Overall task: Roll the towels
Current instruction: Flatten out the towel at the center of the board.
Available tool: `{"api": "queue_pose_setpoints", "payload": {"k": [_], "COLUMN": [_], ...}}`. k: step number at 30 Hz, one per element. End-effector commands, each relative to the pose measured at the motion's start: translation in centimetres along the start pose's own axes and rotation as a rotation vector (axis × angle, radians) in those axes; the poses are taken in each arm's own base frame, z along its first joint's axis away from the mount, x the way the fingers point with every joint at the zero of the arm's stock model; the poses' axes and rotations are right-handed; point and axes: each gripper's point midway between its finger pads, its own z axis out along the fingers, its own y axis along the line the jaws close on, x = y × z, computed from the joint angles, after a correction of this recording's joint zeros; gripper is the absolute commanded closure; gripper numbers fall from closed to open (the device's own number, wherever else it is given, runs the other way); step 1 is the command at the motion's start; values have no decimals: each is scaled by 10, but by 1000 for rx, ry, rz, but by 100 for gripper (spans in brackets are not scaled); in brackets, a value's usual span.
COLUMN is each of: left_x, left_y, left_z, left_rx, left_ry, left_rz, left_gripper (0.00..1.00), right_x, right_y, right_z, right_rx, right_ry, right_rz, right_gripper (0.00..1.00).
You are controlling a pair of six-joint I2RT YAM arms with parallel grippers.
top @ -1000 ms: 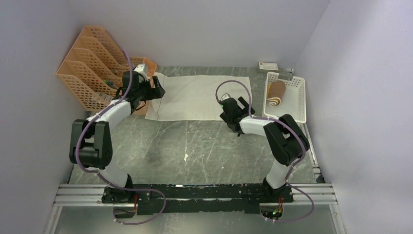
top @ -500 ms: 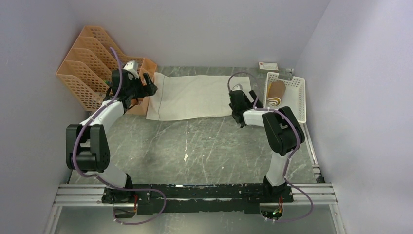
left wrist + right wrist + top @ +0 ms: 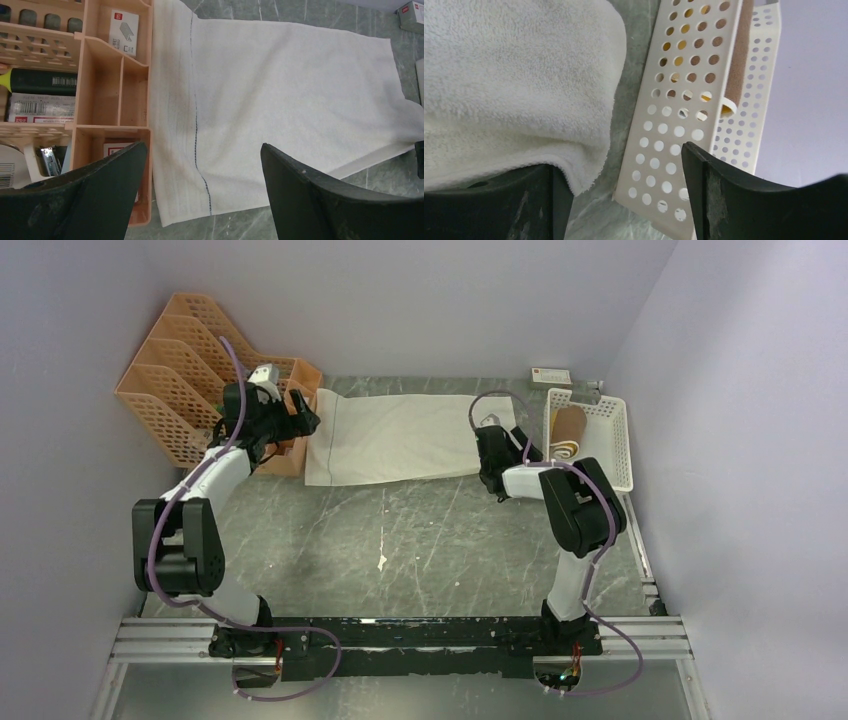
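The cream-white towel [image 3: 400, 438] lies spread flat at the back of the table, its blue-stitched left end [image 3: 197, 125] beside the orange organiser. My left gripper [image 3: 303, 420] hovers open above that left end [image 3: 204, 145], holding nothing. My right gripper [image 3: 492, 455] is at the towel's right end by the basket. Its jaws [image 3: 619, 157] stand apart, with the towel's corner [image 3: 579, 175] draped over the left finger. The brown towel [image 3: 567, 432] lies rolled in the white basket [image 3: 610, 440], showing above the perforated wall [image 3: 739, 55].
An orange desk organiser [image 3: 180, 370] with stationery in its compartments [image 3: 135, 75] stands at the back left, touching the towel's edge. A small white box [image 3: 552, 375] sits by the back wall. The perforated basket wall [image 3: 674, 100] is close to my right fingers.
My right gripper moved slightly back and right at the towel's end by the basket. My left gripper shifted left toward the organiser. The towel's near edge pulled back slightly.
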Motion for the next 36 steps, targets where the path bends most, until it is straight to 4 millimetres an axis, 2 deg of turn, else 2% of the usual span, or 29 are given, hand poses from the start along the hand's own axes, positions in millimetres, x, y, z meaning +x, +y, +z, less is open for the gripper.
{"api": "queue_pose_setpoints", "payload": {"k": [1, 5, 9, 12, 14, 17, 21, 25, 27, 29, 31, 36], "left_x": [-10, -11, -10, -11, -14, -14, -15, -19, -19, -15, -8, -4], "left_y": [-2, -3, -5, -6, 3, 1, 0, -2, -6, -15, -33, -74], "left_z": [-12, -13, -14, -15, -17, -17, -16, -16, -14, -9, 1, 31], "left_rx": [21, 29, 41, 46, 32, 42, 51, 60, 81, 119, 156, 210], "left_ry": [-24, -30, -28, -27, -32, -31, -26, -36, -37, -28, -11, -1], "left_rz": [14, 8, 3, 6, -2, -2, -2, 1, -13, -27, -10, 56], "left_gripper": [3, 3, 3, 3, 3, 3, 3, 3, 3, 3, 3, 3], "right_x": [-26, -54, -65, -67, -66, -61, -57, -68, -85, -110, -139, -191], "right_y": [-27, -50, -81, -101, -112, -127, -149, -167, -160, -142, -116, -47], "right_z": [-15, -34, -46, -55, -59, -66, -76, -89, -89, -87, -84, -75], "right_rx": [79, 108, 202, 257, 297, 361, 423, 424, 332, 179, 8, -403], "right_ry": [-97, -204, -221, -221, -201, -171, -160, -226, -295, -375, -453, -534], "right_rz": [44, 107, 115, 87, 61, 32, 94, 175, 226, 293, 372, 578], "right_gripper": [27, 20, 11, 5, 2, 0, 0, 0, 0, 0, 0, 0]}}
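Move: The near right corner of the white towel is draped at the right gripper's left finger, some 3 cm to the left of the hand point and about level with it. The towel's middle lies about 28 cm left and 5 cm ahead, roughly 4 cm lower. The white basket is some 14 cm right and 6 cm ahead, the rolled brown towel in it 10 cm right and 7 cm ahead. From the left gripper that corner is about 50 cm right, 4 cm back and 14 cm below. Open the right gripper to full width and lift it clear of the towel's near right corner, about 20 cm up, tipping the fingers upward some 30 degrees. Near the top, swing it forward and left, about 6 cm each, out over the towel's right end. Late on, ease the open left gripper a few centimetres to the right. ##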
